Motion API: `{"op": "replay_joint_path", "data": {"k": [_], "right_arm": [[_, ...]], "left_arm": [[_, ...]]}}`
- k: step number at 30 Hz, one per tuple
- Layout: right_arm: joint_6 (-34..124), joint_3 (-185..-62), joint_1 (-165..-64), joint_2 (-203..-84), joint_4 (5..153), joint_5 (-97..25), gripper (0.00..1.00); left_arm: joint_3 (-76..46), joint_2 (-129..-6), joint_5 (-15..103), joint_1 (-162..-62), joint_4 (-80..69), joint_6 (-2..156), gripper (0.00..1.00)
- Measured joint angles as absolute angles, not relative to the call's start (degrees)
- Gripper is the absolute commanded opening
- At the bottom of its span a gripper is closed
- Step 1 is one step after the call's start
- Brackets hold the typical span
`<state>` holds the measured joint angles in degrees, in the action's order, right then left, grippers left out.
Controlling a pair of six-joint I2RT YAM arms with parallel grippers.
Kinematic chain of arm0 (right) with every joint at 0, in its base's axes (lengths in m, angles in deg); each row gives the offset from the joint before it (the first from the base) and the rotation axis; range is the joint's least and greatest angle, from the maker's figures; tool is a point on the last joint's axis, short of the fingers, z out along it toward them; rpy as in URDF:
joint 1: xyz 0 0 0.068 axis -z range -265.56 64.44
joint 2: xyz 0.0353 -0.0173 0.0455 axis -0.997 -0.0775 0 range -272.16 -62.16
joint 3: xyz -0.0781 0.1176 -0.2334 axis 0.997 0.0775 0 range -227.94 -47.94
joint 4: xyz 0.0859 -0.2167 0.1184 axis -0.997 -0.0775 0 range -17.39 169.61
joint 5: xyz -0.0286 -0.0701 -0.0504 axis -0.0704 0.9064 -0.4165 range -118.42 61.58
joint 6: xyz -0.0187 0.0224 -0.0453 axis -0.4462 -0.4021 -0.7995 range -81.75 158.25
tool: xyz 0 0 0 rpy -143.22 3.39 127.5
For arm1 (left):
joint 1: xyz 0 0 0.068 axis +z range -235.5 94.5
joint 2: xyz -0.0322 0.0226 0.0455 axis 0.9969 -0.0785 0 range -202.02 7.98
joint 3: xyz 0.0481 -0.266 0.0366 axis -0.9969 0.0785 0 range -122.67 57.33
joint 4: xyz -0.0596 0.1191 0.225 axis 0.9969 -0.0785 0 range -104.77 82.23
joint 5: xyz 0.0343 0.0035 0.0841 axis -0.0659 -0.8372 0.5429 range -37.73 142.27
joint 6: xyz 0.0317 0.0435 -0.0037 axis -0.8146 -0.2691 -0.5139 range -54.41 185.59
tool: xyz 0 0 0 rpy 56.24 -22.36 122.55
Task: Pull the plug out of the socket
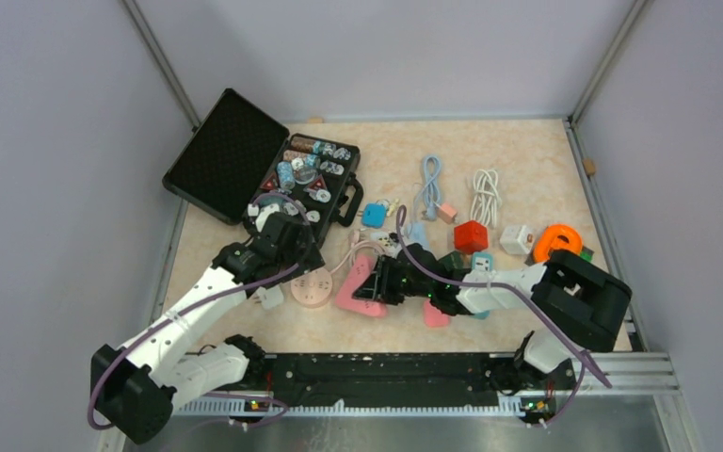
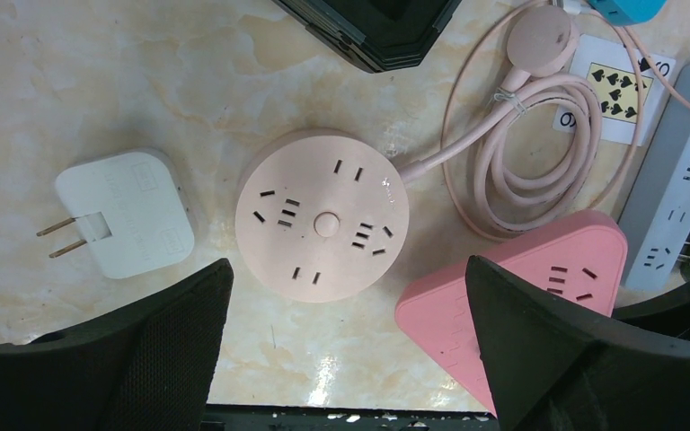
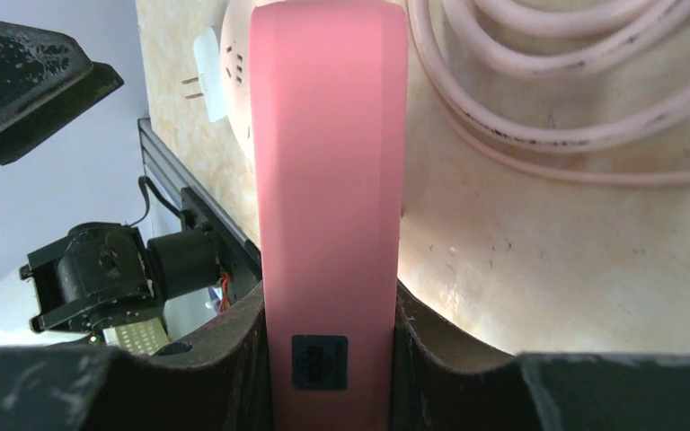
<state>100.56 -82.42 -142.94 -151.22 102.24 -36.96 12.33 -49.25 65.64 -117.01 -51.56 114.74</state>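
Observation:
A white plug [image 2: 126, 213] lies flat on the table with its two prongs bare and pointing away from the round pink socket [image 2: 322, 214], a small gap between them. No plug sits in the round socket's holes. My left gripper [image 2: 346, 337] hovers open above the table just behind that socket, holding nothing. The right gripper [image 3: 328, 359] is shut on the edge of a pink triangular socket [image 3: 328, 180], which lies right of the round one [image 1: 312, 288]. From above, the plug [image 1: 269, 298] rests just left of the round socket.
The round socket's pink cable [image 2: 521, 153] is coiled behind it. A white power strip [image 2: 674, 197] and a playing card [image 2: 624, 81] lie to the right. An open black case [image 1: 245, 155] stands at the back left. Cables, a red cube [image 1: 470, 235] and an orange object [image 1: 557, 240] lie at the back right.

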Motion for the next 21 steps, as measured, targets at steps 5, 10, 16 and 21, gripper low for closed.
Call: {"op": "replay_joint_path", "data": {"k": [5, 10, 16, 21], "right_arm": [[101.96, -80.95, -142.94, -150.06, 102.18, -36.94, 0.5], [103.2, -79.03, -142.94, -149.64, 99.12, -35.23, 0.64], [102.48, -78.72, -143.07, -143.68, 89.96, -29.99, 0.74], [101.15, -78.74, -143.09, -139.13, 82.24, -25.22, 0.82]], "left_arm": [[12.33, -49.27, 65.44, -117.01, -51.54, 114.74, 0.99], [12.29, -49.27, 65.31, -116.98, -51.65, 114.47, 0.99], [10.58, -49.17, 65.44, -116.98, -52.96, 113.36, 0.99], [8.44, -49.14, 65.75, -117.01, -54.08, 112.81, 0.99]]}}
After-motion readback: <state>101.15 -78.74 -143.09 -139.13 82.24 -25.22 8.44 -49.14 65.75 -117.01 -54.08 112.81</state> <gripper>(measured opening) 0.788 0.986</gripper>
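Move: The right gripper still pinches the pink triangular socket, whose middle lies about 1 cm to its left, 1 cm back and 2 cm below. Counted from this hand, the round socket is about 11 cm left and 2 cm back, the coiled pink cable some 6 cm ahead and 1 cm right, and the pink plug 16 cm right and 7 cm back. From the open left gripper, the triangular socket is roughly 11 cm right, 7 cm back and 7 cm lower. Open the right fingers well apart to let go of the pink triangular socket, dipping about 2 cm as they spread, then draw the right gripper some 7 cm to the right, away from the round socket. Tip its fingers about 15 degrees more steeply down and swing them a little clockwise. Late on, lift the still-open left gripper about 2 cm. ##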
